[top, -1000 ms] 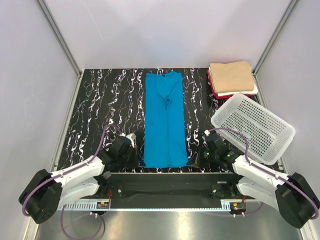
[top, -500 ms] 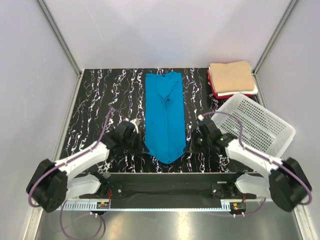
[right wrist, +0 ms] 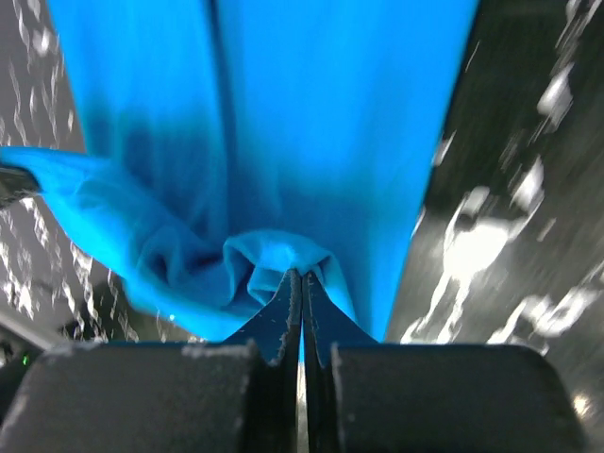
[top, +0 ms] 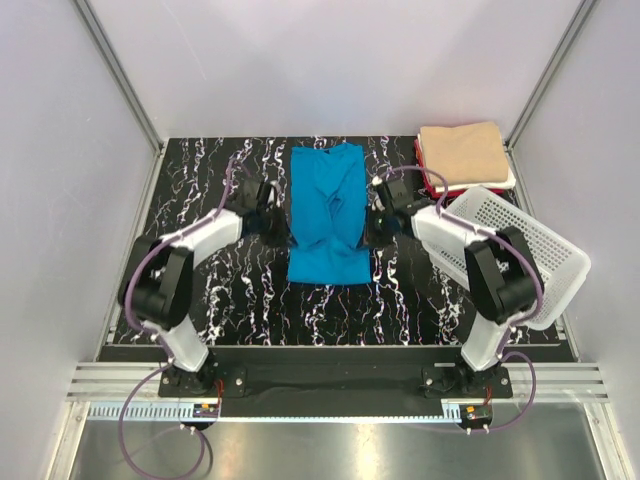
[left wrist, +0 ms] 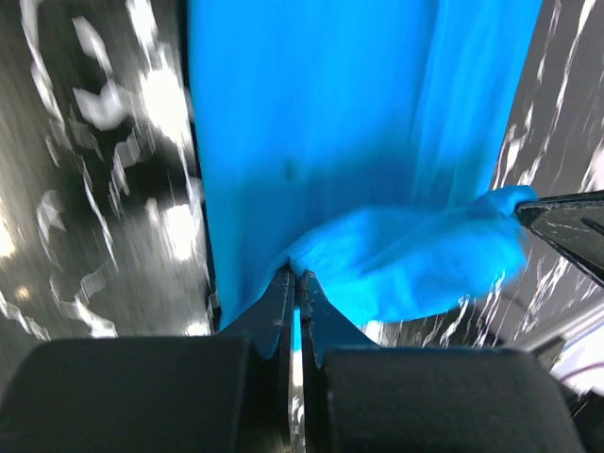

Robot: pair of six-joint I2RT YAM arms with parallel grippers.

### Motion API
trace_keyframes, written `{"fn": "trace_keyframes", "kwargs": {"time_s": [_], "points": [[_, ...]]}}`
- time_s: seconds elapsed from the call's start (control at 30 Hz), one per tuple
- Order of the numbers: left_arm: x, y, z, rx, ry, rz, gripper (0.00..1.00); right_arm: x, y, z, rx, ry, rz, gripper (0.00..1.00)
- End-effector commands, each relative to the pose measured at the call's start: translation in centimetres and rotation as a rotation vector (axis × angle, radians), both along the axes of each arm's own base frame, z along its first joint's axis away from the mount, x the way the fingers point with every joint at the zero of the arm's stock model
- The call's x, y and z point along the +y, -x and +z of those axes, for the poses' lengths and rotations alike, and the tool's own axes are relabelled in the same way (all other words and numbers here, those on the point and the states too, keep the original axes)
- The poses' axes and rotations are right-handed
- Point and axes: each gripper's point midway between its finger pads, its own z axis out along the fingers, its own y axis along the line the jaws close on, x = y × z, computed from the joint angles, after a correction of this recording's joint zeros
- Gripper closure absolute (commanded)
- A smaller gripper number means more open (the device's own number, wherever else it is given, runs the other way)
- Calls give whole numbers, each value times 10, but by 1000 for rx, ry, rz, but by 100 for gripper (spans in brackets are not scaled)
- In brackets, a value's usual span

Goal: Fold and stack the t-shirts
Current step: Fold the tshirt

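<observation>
A turquoise-blue t-shirt point(top: 327, 215) lies as a long strip in the middle of the black marbled table, its near end lifted and carried back over itself. My left gripper point(top: 281, 226) is shut on the shirt's left near corner point(left wrist: 311, 269). On the other side my right gripper point(top: 373, 228) is shut on the right near corner point(right wrist: 283, 260). Both hold the bunched hem above the flat part of the shirt point(left wrist: 321, 104). A tan folded t-shirt point(top: 463, 152) tops a stack with white and red ones point(top: 428, 178) at the far right corner.
A white perforated basket point(top: 510, 252) sits tilted at the right edge, just beside my right arm. Grey walls with metal posts close in the table on three sides.
Both arms have swung from the near edge toward the middle of the table, carrying the shirt's near hem up and back. The visible blue strip is now shorter.
</observation>
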Motion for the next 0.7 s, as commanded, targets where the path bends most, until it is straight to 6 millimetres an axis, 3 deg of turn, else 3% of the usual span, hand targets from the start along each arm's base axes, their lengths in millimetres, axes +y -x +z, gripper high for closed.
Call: {"fn": "trace_keyframes", "kwargs": {"time_s": [0.0, 0.1, 0.17, 0.2, 0.3, 0.5, 0.63, 0.67], "points": [[-1, -44, 23, -66, 49, -25, 100, -4, -33, 12, -45, -2, 40, 100], [4, -73, 26, -73, 54, -1, 100, 2, -65, 34, -98, -29, 52, 100], [2, -89, 26, -77, 66, -11, 100, 2, -75, 35, -96, -20, 55, 100], [4, -94, 28, -76, 74, -11, 100, 4, -86, 47, -127, -31, 54, 100], [5, -108, 32, -94, 69, -19, 100, 8, -100, 58, -154, -41, 66, 100], [15, -127, 40, -109, 81, 8, 100, 3, -120, 65, -171, -49, 56, 100], [8, -146, 43, -124, 118, -18, 100, -4, -134, 63, -167, -54, 41, 100], [7, -153, 52, -144, 133, -20, 100, -8, -139, 58, -161, -50, 31, 100]]}}
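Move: Both closed grippers already hold the hem's corners, roughly 5-6 cm above the table, and are taking it to the t-shirt's far end. The far left corner lies about 28 cm straight ahead of the left hand, the far right corner about 28 cm straight ahead of the right. The near fold edge is some 10 cm back from each hand. From the right hand, the folded stack stands about 25 cm ahead and 28 cm right, the white basket about 36 cm right and 4 cm back. Forward together, fast at first and then easing off, both hands carry the pinched hem corners some 13 cm over the lying shirt towards its far end. The right also rises about 5 cm as its downward-pointing fingers tip forward a little under 10 degrees; the left climbs only about 3 cm. Both grips stay shut and the hem stays stretched between them. ##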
